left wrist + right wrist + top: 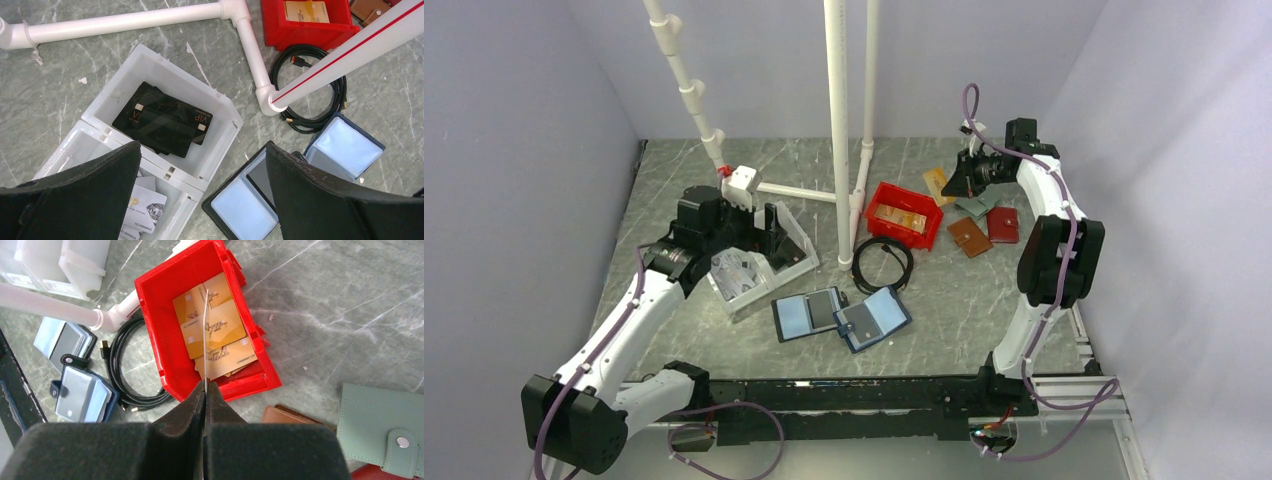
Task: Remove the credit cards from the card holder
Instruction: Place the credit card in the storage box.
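My right gripper [205, 386] is shut on a thin credit card [205, 335], seen edge-on, held above the red bin [157, 315]. Several gold-orange cards [212, 332] lie in that bin. In the top view this gripper [961, 180] is at the back right, with the gold card [937, 184] at its tip. The navy-blue card holder [874, 318] lies open at the table's front middle, light-blue inside, and also shows in the right wrist view [82, 392] and the left wrist view [345, 147]. My left gripper [202, 150] is open and empty over the white tray [220, 150].
A black-edged folio [809, 313] lies open left of the card holder. The white tray [796, 238] holds black cards [162, 120] and silver cards. A coiled black cable [882, 262] and white pipe posts [839, 130] stand mid-table. Brown [969, 237], red [1002, 224] and green [380, 425] wallets lie right.
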Motion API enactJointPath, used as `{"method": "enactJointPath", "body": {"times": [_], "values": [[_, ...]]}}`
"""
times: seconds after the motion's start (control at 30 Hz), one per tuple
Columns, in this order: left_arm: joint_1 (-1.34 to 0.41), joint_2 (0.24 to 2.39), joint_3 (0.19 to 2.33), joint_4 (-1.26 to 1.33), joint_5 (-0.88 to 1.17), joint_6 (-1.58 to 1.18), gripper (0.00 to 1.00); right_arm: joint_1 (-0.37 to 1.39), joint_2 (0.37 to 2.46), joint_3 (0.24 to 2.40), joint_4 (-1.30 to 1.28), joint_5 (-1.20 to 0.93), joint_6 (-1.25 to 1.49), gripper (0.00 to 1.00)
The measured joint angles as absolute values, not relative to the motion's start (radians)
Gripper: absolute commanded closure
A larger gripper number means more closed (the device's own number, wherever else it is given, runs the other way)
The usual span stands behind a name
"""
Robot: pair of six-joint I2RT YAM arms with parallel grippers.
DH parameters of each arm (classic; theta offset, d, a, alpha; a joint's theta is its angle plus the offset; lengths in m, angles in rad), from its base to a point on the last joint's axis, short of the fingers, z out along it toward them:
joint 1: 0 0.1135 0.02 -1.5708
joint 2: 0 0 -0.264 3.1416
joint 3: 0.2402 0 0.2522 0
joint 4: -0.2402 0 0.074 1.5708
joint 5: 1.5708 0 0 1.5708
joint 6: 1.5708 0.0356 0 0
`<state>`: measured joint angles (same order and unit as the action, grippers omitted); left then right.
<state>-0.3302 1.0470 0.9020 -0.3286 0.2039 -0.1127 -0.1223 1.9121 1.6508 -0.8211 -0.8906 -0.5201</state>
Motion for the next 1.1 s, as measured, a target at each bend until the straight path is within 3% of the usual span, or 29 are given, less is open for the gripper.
{"method": "enactJointPath", "body": {"times": [0.47,0.57,0.77,1.1], "values": [[-0.324,1.047,0.901,-0.329,0.205,-0.113,0.01,-0.015,2.019,1.663,-0.827,-0.838,-0.524,0.99],[-0.323,1.047,0.901,-0.329,0.204,-0.112,0.01,0.028,2.040,1.690,-0.838,-0.810,-0.533,0.94],[-0.318,1.047,0.897,-0.329,0.205,-0.112,0.01,0.100,2.065,1.714,-0.844,-0.732,-0.537,0.74],[-0.317,1.047,0.896,-0.330,0.205,-0.112,0.01,0.101,2.047,1.693,-0.797,-0.508,-0.492,0.73]]}}
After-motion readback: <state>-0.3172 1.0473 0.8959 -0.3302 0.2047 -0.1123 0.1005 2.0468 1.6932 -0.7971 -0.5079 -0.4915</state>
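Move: To the right hand's left lies the red storage box, its middle about 9 cm away, some 2 cm back and 13 cm below; the hand grips a gold credit card jutting out from its fingertips. The green card holder is about 7 cm right and 2 cm ahead of this hand, the brown one 5 cm right and 7 cm back. From the left hand, the red box lies some 26 cm right and 7 cm ahead. Carrying the gold card left and down, about 7 cm each way, the right hand brings it over the red box and opens its fingers roughly a quarter to let it go there. It then draws back some 3 cm to the right, still sinking slightly, while the fingertips tilt down by nearly 20 degrees at the box's right end. ##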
